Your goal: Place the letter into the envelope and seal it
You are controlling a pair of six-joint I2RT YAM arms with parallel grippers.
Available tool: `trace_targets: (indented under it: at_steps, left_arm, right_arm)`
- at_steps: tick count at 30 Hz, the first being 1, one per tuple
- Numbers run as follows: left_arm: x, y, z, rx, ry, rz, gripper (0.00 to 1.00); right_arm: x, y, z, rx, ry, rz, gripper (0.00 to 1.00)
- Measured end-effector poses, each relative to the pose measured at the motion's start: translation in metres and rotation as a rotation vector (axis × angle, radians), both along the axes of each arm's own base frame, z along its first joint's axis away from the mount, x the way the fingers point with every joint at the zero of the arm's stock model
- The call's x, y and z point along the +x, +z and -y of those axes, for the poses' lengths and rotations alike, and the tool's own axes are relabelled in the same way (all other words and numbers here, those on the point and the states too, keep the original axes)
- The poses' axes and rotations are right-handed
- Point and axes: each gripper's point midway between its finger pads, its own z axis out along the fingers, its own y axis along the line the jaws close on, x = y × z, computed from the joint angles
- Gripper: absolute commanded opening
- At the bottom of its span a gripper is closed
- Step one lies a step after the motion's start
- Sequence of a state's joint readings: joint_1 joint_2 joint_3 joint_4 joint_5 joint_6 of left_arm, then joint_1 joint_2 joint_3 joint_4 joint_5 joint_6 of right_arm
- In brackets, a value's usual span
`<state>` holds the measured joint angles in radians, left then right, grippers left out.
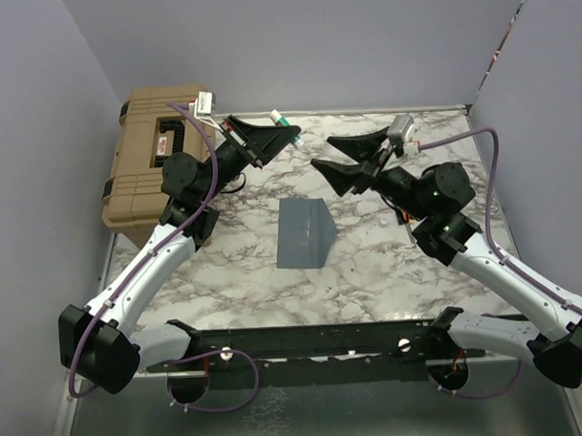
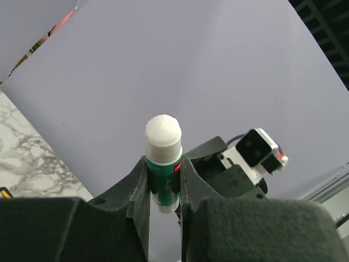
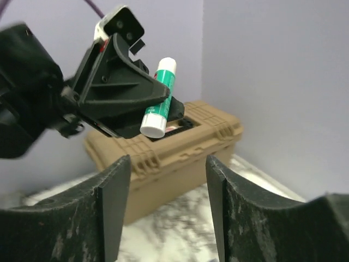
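Observation:
The slate blue-grey envelope [image 1: 306, 233] lies flat in the middle of the marble table, flap open to the right. The letter is out of view. My left gripper [image 1: 280, 130] is raised at the back left and is shut on a green and white glue stick [image 1: 281, 118], which also shows in the left wrist view [image 2: 163, 164] and in the right wrist view [image 3: 158, 99]. My right gripper [image 1: 344, 161] is open and empty, raised at the back right of the envelope and facing the left gripper.
A big tan hard case [image 1: 153, 161] stands at the back left corner, also in the right wrist view [image 3: 174, 150]. Grey walls close in the table on three sides. The black rail [image 1: 314, 343] with the arm bases runs along the near edge.

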<state>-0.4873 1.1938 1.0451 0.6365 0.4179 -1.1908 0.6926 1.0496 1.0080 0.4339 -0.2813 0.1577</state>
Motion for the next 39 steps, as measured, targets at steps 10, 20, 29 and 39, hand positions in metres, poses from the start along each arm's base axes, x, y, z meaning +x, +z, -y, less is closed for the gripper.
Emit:
trace_targets:
  at_steps: [10, 20, 29, 39]
  left_arm:
    - [0.009, -0.023, 0.012, 0.030, -0.054, -0.106, 0.00]
    - [0.004, -0.028, 0.014, 0.033, -0.086, -0.133, 0.00]
    - [0.004, -0.039, 0.014, 0.042, -0.081, -0.147, 0.00]
    - [-0.013, -0.025, 0.015, 0.056, -0.069, 0.007, 0.00]
  right_arm:
    - [0.004, -0.024, -0.038, -0.197, -0.129, 0.358, 0.53]
    - [0.020, -0.021, -0.031, -0.188, -0.251, 0.398, 0.30]
    - [0.021, -0.031, -0.031, -0.150, -0.242, 0.316, 0.01]
    - [0.001, -0.021, -0.024, 0.237, -0.045, -0.172, 0.01]
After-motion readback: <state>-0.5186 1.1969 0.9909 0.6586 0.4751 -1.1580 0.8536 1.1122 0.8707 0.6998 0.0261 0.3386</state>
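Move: The glue stick's lower white end is about 5 cm left of the right hand, 2 cm ahead and 1 cm above; the stick's middle is some 6 cm left, 3 cm ahead and 4 cm above. The left hand already pinches it, its middle about 1 cm above that hand. From the right hand, the envelope lies roughly 4 cm ahead, 4 cm left and 45 cm below, and the yellow knife 8 cm ahead, 20 cm right, equally low. The glue stick, kept pinched by the left hand, sinks about 4 cm while the right hand comes left and down towards its lower end, rolling counter-clockwise looking along its fingers. The right fingers close on the white end, then roll some 40 degrees clockwise, keeping hold, as both hands ease back and up a little. ##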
